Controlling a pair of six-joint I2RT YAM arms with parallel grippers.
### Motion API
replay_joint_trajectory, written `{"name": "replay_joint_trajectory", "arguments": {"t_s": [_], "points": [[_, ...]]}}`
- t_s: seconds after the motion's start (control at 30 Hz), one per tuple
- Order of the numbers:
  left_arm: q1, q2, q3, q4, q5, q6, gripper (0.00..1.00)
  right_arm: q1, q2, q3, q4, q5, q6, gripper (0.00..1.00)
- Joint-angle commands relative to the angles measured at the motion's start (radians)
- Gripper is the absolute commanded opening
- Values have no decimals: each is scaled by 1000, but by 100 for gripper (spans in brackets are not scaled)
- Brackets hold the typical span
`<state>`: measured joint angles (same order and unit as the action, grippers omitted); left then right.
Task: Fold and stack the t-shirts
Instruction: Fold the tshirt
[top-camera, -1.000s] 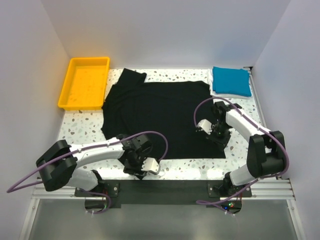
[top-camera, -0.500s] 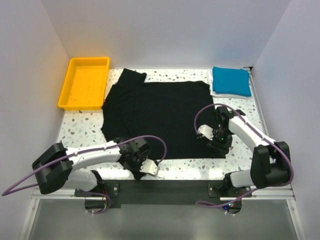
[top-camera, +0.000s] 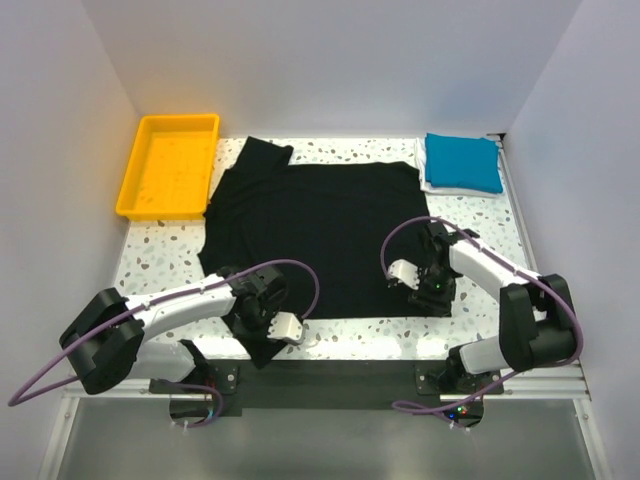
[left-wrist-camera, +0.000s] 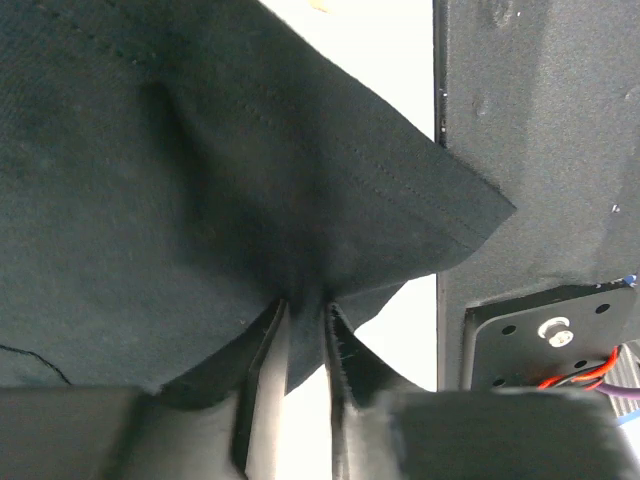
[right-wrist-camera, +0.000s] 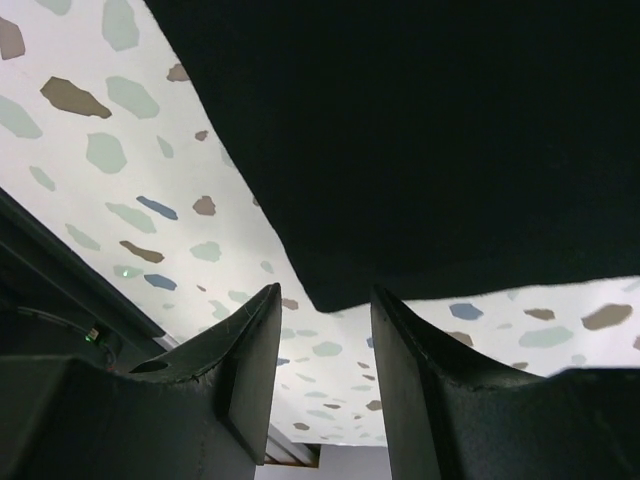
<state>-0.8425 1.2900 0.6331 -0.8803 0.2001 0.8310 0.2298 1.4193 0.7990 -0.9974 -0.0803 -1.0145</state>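
A large black t-shirt (top-camera: 320, 230) lies spread flat over the middle of the table. My left gripper (top-camera: 262, 322) is at its near left corner, shut on a pinch of the black cloth (left-wrist-camera: 200, 180), which bunches into the left gripper (left-wrist-camera: 303, 310). My right gripper (top-camera: 432, 290) hovers at the near right corner. In the right wrist view the right gripper (right-wrist-camera: 325, 295) stands open, and the corner of the black t-shirt (right-wrist-camera: 420, 130) sits just at the gap between its fingers without being gripped. A folded blue t-shirt (top-camera: 462, 162) rests on a white one (top-camera: 440, 188) at the back right.
A yellow tray (top-camera: 160, 213) stands at the back left. Speckled table (top-camera: 160, 255) shows left of the black shirt. The black mounting rail (top-camera: 330, 375) runs along the near edge, close beside my left gripper and also seen as a dark rail (left-wrist-camera: 530, 150).
My left gripper has shut on the shirt's near left corner and shifted left with it. My right gripper has opened wider and moved nearer, to the near right corner.
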Motion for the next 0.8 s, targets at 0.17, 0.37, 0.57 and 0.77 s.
{"name": "replay_joint_trajectory", "arguments": {"t_s": [0.17,0.37,0.57,0.77], "points": [[6,-37,33,-28,25,6,47,63,26,-122,158,74,-3,45],[6,-49,31,-31,12,26,55,74,81,-156,267,142,30,42],[-36,-29,-16,20,-62,23,61,75,78,-202,321,195,33,20],[-116,-23,-67,69,-102,28,63,75,90,-170,322,203,68,0]]}}
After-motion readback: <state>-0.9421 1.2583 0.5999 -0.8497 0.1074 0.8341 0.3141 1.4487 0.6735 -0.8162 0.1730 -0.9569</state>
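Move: The near hem corner of the t-shirt lies about 2 cm to the right of the right hand, level with it fore and aft and some 2 cm below; the table's front edge is about 11 cm back. The left hand is right over the near sleeve, its cloth about 1 cm below the fingertips, with the sleeve tip some 5 cm back and 2 cm to the right, overhanging the front edge about 4 cm behind the hand. The right hand sinks about 2.5 cm with its fingers half open, first slipping back some 2 cm, then coming forward again and about 2.5 cm to the right low at the table while the fingertips tilt some 15 degrees towards the right, and the fingers shut, pinching the t-shirt's near hem corner. Meanwhile the left hand stays over the near sleeve and spreads its nearly shut fingers to over half open, letting go of the sleeve fold, lifting only slightly before settling low on the cloth again with a small turn of the wrist. ##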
